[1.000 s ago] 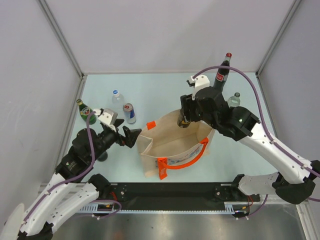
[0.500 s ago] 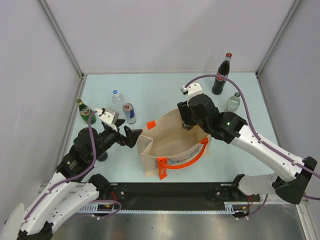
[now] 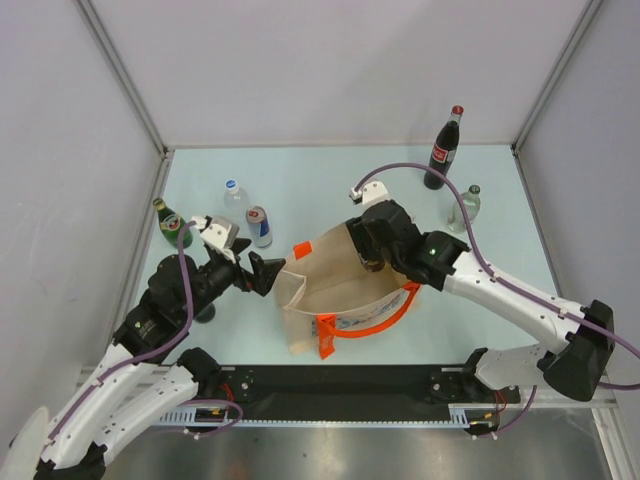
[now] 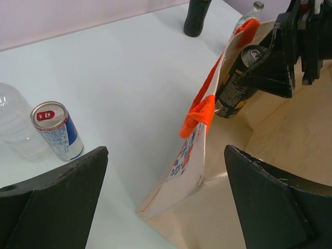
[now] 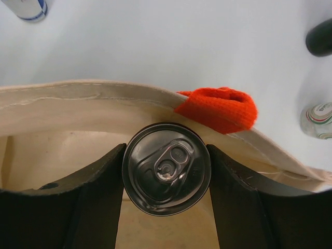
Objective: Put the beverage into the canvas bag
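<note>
The beige canvas bag with orange handles stands open in the middle of the table. My right gripper is shut on a black beverage can and holds it upright inside the bag's far side, just under the rim and next to an orange handle. The can also shows in the left wrist view. My left gripper is open and empty at the bag's left end. The bag's corner lies beyond its fingertips.
A blue and silver can, a clear plastic bottle and a green bottle stand at the left. A dark cola bottle and a small clear glass bottle stand at the back right. Grey walls enclose the table.
My right gripper has moved down with the black can, from the bag's far rim to inside the bag. The left arm has not moved.
</note>
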Controlling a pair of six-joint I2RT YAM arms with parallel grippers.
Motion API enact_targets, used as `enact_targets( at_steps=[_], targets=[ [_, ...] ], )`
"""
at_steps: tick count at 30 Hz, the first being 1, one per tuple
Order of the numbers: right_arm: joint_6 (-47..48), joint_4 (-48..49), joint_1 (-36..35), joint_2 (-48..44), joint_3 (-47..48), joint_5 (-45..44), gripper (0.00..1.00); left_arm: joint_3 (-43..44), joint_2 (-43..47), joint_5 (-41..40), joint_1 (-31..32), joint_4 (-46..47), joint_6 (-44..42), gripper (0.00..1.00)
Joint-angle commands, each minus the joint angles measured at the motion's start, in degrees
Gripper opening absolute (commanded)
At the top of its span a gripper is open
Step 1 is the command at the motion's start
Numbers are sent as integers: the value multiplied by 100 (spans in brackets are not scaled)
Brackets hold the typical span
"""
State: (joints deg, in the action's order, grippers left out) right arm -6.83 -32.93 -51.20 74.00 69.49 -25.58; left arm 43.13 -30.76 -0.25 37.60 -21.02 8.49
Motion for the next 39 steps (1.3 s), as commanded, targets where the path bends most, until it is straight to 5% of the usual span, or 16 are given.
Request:
enact_targets(
  at_steps=[1, 10, 19, 28, 35, 39],
  targets=[
    [-73, 761, -22, -105, -155, -280, 0, 20, -105, 69, 28, 159, -41, 100],
    [-257, 1271, 40, -52, -911, -518, 0, 2, -35, 43, 19, 142, -41, 100],
    [-432, 1895, 435, -193, -1622, -325, 12, 2, -9, 43, 19, 142, -32, 100],
    [-574, 1966, 558, -131, -1799, -254, 30, 2, 0, 43, 19, 142, -23, 100],
    [-583, 1703, 594, -184, -1650, -324, 54, 2, 35, 43, 19, 150, -23, 100],
    [-714, 1342, 646, -201, -1326, -351, 58, -7, 53, -150, 28, 150, -14, 100]
  ],
)
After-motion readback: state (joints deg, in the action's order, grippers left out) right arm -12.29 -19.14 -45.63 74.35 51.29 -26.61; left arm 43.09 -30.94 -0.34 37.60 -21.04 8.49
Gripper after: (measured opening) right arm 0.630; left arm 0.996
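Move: The black can is already in the right hand's grip over the canvas bag. The floor at the bag's right end lies about 17 cm below that hand, 4 cm to its right and 1 cm ahead. The bag's far handle stands some 7 cm ahead, 2 right and 2 lower; the clear bottle some 16 ahead and 24 right, 11 down. From the left hand that floor spot is about 9 cm ahead, 27 right, 22 below. Still gripping the black can, the right hand lowers about 9 cm into the bag, easing 4 cm right. ##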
